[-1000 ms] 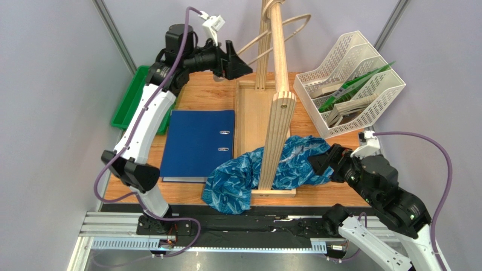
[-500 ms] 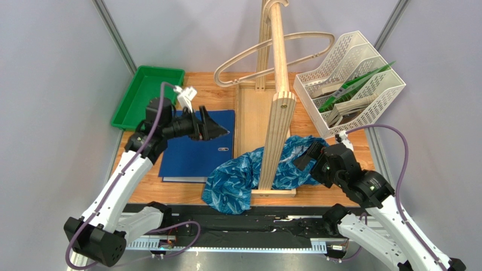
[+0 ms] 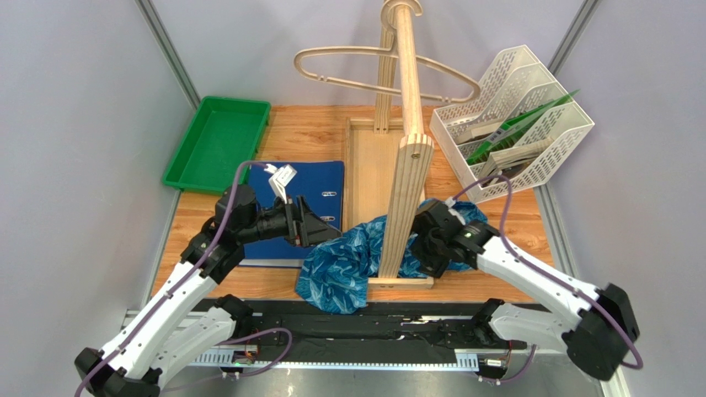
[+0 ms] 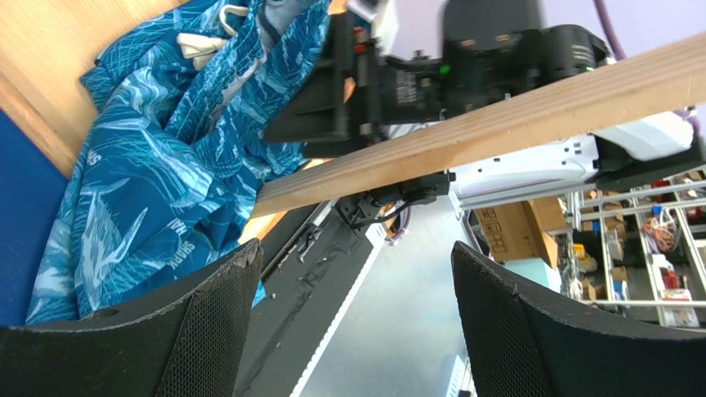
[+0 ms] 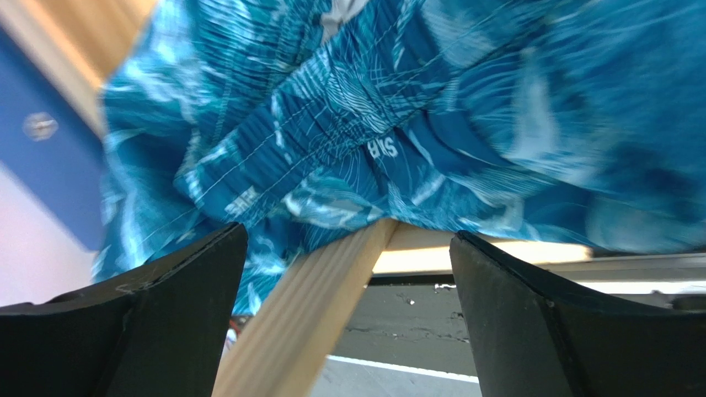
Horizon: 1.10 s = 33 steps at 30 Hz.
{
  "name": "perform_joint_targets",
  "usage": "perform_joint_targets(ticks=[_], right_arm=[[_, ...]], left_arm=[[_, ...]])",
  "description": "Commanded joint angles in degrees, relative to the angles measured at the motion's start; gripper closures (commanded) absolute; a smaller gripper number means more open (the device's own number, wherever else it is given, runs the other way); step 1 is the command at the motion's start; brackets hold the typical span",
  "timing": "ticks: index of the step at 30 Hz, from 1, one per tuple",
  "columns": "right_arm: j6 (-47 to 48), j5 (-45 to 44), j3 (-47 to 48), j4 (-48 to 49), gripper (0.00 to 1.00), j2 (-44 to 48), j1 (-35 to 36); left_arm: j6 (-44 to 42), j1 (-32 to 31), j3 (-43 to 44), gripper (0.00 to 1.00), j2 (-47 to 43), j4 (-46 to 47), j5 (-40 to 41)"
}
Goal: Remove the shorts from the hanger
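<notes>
The blue wavy-print shorts [image 3: 348, 260] lie crumpled on the table, wrapped around the foot of the wooden stand [image 3: 406, 165]. They are off the hanger [image 3: 348, 50], a thin light-wood loop that hangs bare high on the stand's post. My left gripper [image 3: 327, 231] is well above the binder, at the shorts' left edge, open and empty. In the left wrist view the shorts [image 4: 141, 165] are up and left of the open left gripper [image 4: 352, 246]. My right gripper [image 3: 423, 240] is open against the shorts' right side; the right wrist view has the shorts [image 5: 373, 124] just past the right gripper [image 5: 348, 233].
A dark-blue binder [image 3: 327, 178] lies under my left arm. A green tray [image 3: 217, 141] sits at the back left and a white file rack [image 3: 518, 116] at the back right. The stand's slanted wooden board [image 5: 307, 314] runs just left of my right gripper.
My left arm dropped from the hanger down to well above the binder beside the shorts. The bare hanger swung round on the post. My right gripper moved left to the shorts by the stand.
</notes>
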State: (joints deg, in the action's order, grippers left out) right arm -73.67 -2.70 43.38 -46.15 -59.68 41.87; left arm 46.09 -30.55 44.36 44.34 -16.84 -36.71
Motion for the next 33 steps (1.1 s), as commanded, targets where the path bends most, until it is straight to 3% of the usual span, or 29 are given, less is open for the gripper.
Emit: perform_joint_targets(ticks=[1,15,17,20,21,22,24,27,30,31,33], right_arm=[[-6.75,-2.31,2.77,5.18,0.02,-7.19,2.52],[-6.93,-6.35,12.88,6.76,0.03,-30.22,2.52],[-7.37,-5.74,10.86,9.31,0.09,-30.50,2.52],[-6.14,-5.74,8.75,13.89,0.29,-29.79,2.52],[-5.35,-5.83,8.57,15.11,0.37,-29.62,2.43],[-4.65,-6.00,8.74,15.47,0.53,-29.36,2.43],[-1.75,-6.26,9.79,15.83,0.62,-29.00,2.43],[2.72,-5.92,12.25,16.44,0.66,-27.78,2.17],[8.08,-5.48,15.41,16.53,0.86,-25.24,1.73],[9.32,-4.95,16.12,16.44,1.00,-24.44,1.47],[12.56,-3.99,18.14,16.18,1.00,-21.90,0.59]], left_arm=[[0.50,-0.39,-1.55,0.12,-5.38,-4.06,3.04],[0.32,-0.39,-3.14,0.12,-16.56,-14.70,4.01],[0.41,-0.39,-3.40,0.12,-17.53,-15.24,4.45],[0.76,-0.39,-3.75,0.12,-18.41,-15.59,4.28],[0.67,-0.39,-3.84,0.12,-18.67,-15.76,4.28],[0.67,-0.39,-3.93,0.11,-19.02,-15.94,4.28],[0.76,-0.39,-4.02,0.12,-19.46,-16.12,4.45],[0.58,-0.39,-4.02,0.11,-19.55,-16.29,4.80],[0.85,-0.39,-4.37,0.11,-19.38,-15.60,4.72],[0.94,-0.39,-4.54,0.11,-19.03,-15.07,4.46],[1.55,-0.31,-4.81,0.11,-18.41,-13.58,3.58]])
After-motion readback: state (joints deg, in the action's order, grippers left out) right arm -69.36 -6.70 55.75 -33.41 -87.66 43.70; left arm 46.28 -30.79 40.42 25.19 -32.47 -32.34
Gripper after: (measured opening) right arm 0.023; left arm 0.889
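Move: The fold of the shorts' waistband that my right hand goes for lies about 5 cm ahead, 5 cm to its left and 7 cm below it. The foot of the rack's front post stands some 5 cm to this hand's left and 4 cm back; the middle of the wooden tray is roughly 12 cm ahead, 8 cm left and 10 cm below. From my left hand that fold is about 6 cm ahead, 15 cm right and 24 cm down. With its fingers still wide open, I sink my right hand about 7 cm into the heaped shorts while working forward and left, just beyond the front post. There I shut the fingers on the waistband and begin to rise about 3 cm, still easing forward. My empty left hand backs off some 5 cm and 4 cm left, open, away from the shorts. ##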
